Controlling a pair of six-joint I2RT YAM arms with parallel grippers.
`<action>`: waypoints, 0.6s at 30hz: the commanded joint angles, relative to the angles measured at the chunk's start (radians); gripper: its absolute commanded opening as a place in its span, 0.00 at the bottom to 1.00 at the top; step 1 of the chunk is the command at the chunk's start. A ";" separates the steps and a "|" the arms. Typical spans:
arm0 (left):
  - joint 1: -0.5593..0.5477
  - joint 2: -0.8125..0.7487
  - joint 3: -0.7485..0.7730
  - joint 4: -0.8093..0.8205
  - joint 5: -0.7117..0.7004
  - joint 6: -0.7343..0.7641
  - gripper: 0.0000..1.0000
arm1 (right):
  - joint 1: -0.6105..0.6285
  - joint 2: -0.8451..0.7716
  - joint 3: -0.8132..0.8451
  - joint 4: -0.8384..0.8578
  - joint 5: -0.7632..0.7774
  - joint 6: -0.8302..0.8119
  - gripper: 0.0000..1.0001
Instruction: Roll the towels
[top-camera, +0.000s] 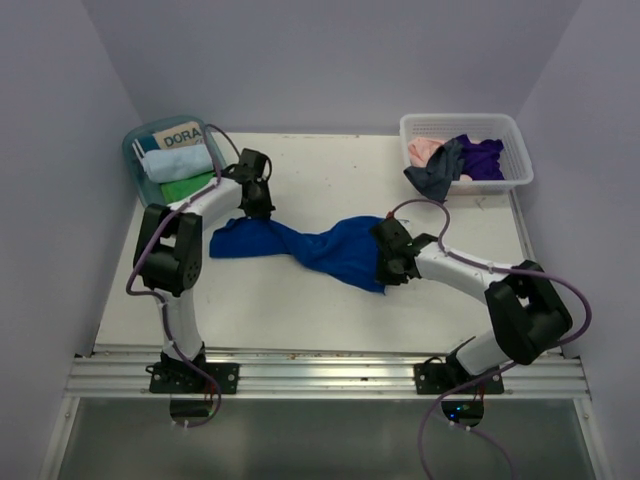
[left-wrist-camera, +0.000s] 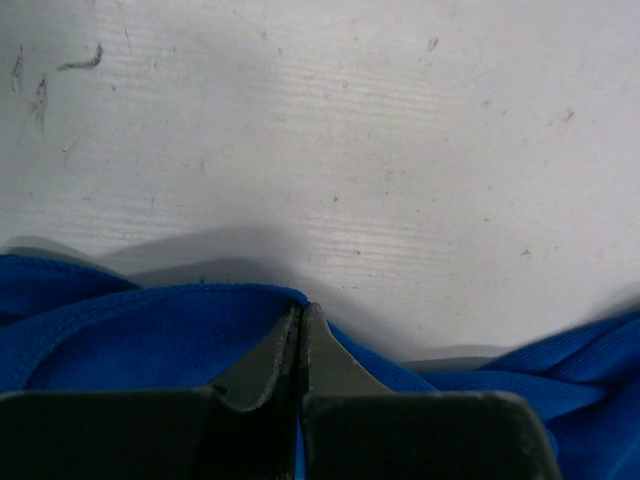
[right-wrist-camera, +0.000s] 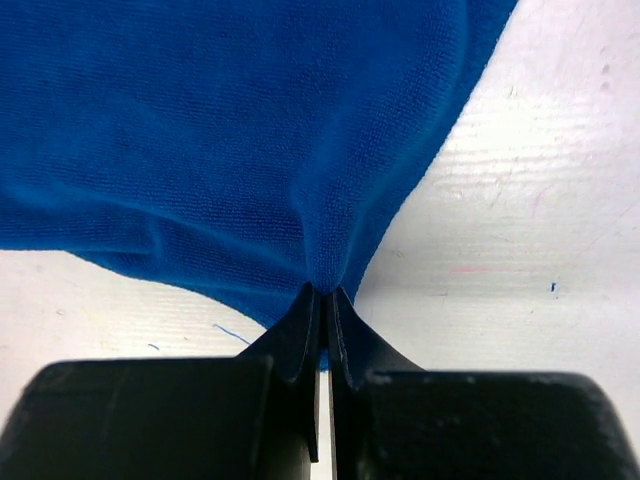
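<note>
A royal blue towel (top-camera: 300, 245) is stretched across the middle of the white table, twisted between both arms. My left gripper (top-camera: 256, 205) is shut on its upper left edge; in the left wrist view the jaws (left-wrist-camera: 301, 312) pinch a blue fold (left-wrist-camera: 130, 335). My right gripper (top-camera: 385, 262) is shut on the towel's right edge; in the right wrist view the jaws (right-wrist-camera: 322, 292) pinch the blue cloth (right-wrist-camera: 220, 130), which spreads away above them. No white tag shows.
A clear bin (top-camera: 140, 150) at the back left holds a light blue rolled towel (top-camera: 176, 163), a green one (top-camera: 186, 187) and a card reading DORA. A white basket (top-camera: 515, 150) at the back right holds pink, grey (top-camera: 436, 172) and purple (top-camera: 483, 157) towels.
</note>
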 joint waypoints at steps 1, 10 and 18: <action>0.007 -0.065 0.076 -0.013 -0.026 0.021 0.00 | -0.004 -0.038 0.059 -0.030 0.071 -0.008 0.00; 0.007 -0.191 0.209 -0.091 -0.029 0.068 0.00 | -0.100 -0.128 0.189 -0.103 0.147 -0.079 0.00; -0.050 -0.484 -0.011 -0.130 -0.005 0.021 0.00 | -0.215 -0.334 0.136 -0.200 0.287 -0.135 0.00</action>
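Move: Beyond and to the left of the right hand lies the middle of the blue towel, about 9 cm ahead, 16 cm left and slightly lower; that hand already pinches its near right corner. From the left hand, already shut on the towel's far edge, that middle lies some 6 cm back, 7 cm right and 2 cm down. The teal basket stands about 20 cm left of the left hand and 11 cm ahead; the white basket is some 29 cm ahead of the right hand and 18 cm to its right. Lifting the blue towel with both grips kept shut, the left hand climbs about 17 cm almost straight up, drifting a little forward and then back again. The right hand rises some 12 cm while swinging its corner forward and, later, to the right, about 7 cm each, away from the left hand; both hands tip their fingers outward by about 20 degrees. ##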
